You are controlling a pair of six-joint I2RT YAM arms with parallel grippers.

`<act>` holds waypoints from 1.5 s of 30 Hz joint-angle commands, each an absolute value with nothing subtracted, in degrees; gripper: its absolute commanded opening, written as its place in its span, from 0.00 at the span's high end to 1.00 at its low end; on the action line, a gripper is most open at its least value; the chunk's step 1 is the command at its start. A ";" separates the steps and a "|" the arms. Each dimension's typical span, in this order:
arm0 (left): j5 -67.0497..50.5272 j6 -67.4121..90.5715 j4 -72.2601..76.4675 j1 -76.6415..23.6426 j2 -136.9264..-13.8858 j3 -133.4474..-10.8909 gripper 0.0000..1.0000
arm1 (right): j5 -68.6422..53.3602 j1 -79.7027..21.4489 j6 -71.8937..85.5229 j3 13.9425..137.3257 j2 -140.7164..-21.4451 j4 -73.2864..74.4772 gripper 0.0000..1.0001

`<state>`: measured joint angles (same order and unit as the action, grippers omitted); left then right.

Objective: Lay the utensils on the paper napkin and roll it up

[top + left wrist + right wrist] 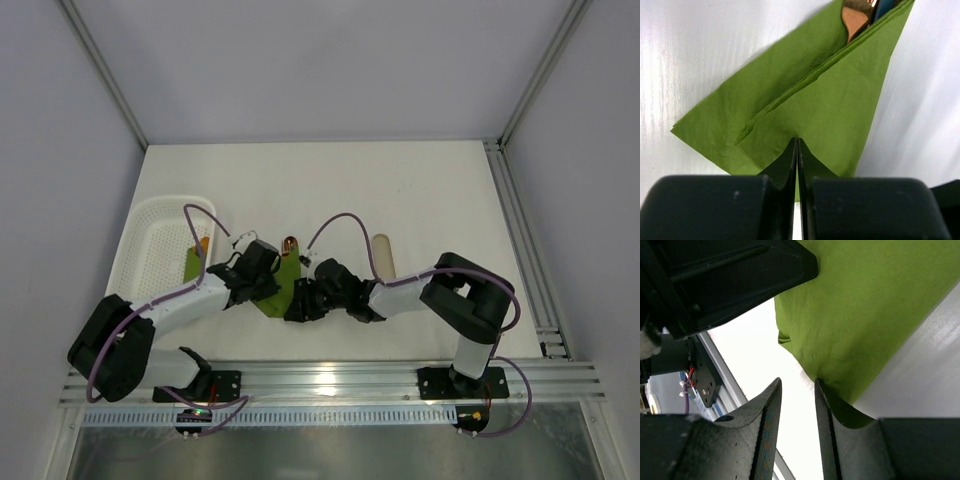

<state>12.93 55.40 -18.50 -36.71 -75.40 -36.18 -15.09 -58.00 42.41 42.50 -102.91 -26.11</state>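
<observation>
The olive-green paper napkin (284, 284) lies folded over near the table's front middle. From its far end pokes a copper utensil tip (289, 243). In the left wrist view a copper-brown utensil (855, 20) sits tucked inside the napkin (830, 100) fold; which utensil it is I cannot tell. My left gripper (797, 141) is shut on the napkin's near edge, and from above it (266, 276) sits at the napkin's left side. My right gripper (797, 382) is open with only table between its fingers. Its right fingertip (819, 386) touches the napkin (865, 315) corner.
A white mesh basket (150, 235) stands at the left with a green and orange item (198, 256) inside. A pale beige oblong piece (382, 254) lies right of the napkin. The rail (330, 375) runs along the front edge on the near side of both grippers.
</observation>
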 commanded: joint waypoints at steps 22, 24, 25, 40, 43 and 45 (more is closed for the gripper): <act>15.73 56.07 -12.39 -35.86 -76.47 -32.61 1.00 | -14.68 -52.82 38.49 53.17 -103.88 -20.31 0.92; 15.03 56.25 -12.13 -35.95 -76.64 -32.52 1.00 | -14.94 -52.65 38.58 54.93 -105.46 -19.95 0.92; 14.77 56.25 -11.87 -35.95 -76.81 -32.52 1.00 | -14.94 -52.65 38.67 55.45 -106.08 -19.78 0.92; 12.92 57.22 -10.72 -35.86 -76.29 -31.46 1.00 | -6.24 -52.29 39.99 58.89 -111.97 -14.42 0.96; 12.92 56.95 -10.99 -35.95 -76.81 -32.08 1.00 | -4.49 -52.21 40.78 58.36 -112.32 -12.31 0.96; 13.01 56.95 -10.90 -35.95 -76.90 -32.17 1.00 | -3.52 -52.21 42.18 57.22 -112.15 -12.13 0.96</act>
<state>12.97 56.80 -11.35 -36.18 -76.82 -32.21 -9.91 -52.51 41.30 57.76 -112.25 -16.27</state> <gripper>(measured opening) 0.002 0.038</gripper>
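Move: The napkin's folded flap lies with its middle about 10 cm ahead of the right hand and 1 cm to its left, a little below; the near napkin edge is right under its part-open fingers. The left fingertips are some 8 cm ahead of it and 2 cm left, the utensil heads about 21 cm straight ahead. From the left hand the flap's middle is about 3 cm ahead, 2 cm right and 1 cm lower, the utensil heads 13 cm ahead and 2 cm right. The right hand comes free of the napkin's near edge and goes about 8 cm forward in a low arc, rising some 3 cm, shutting its fingers nearly all the way as it travels, then swinging a little left and dropping about 4 cm so the tips come down on the folded flap close beside the left fingertips, with the wrist turning some 10 degrees clockwise. Meanwhile the left hand, fingers still shut, sinks about 1.5 cm onto the napkin early on and then stays down there, pinning it with its tips. ##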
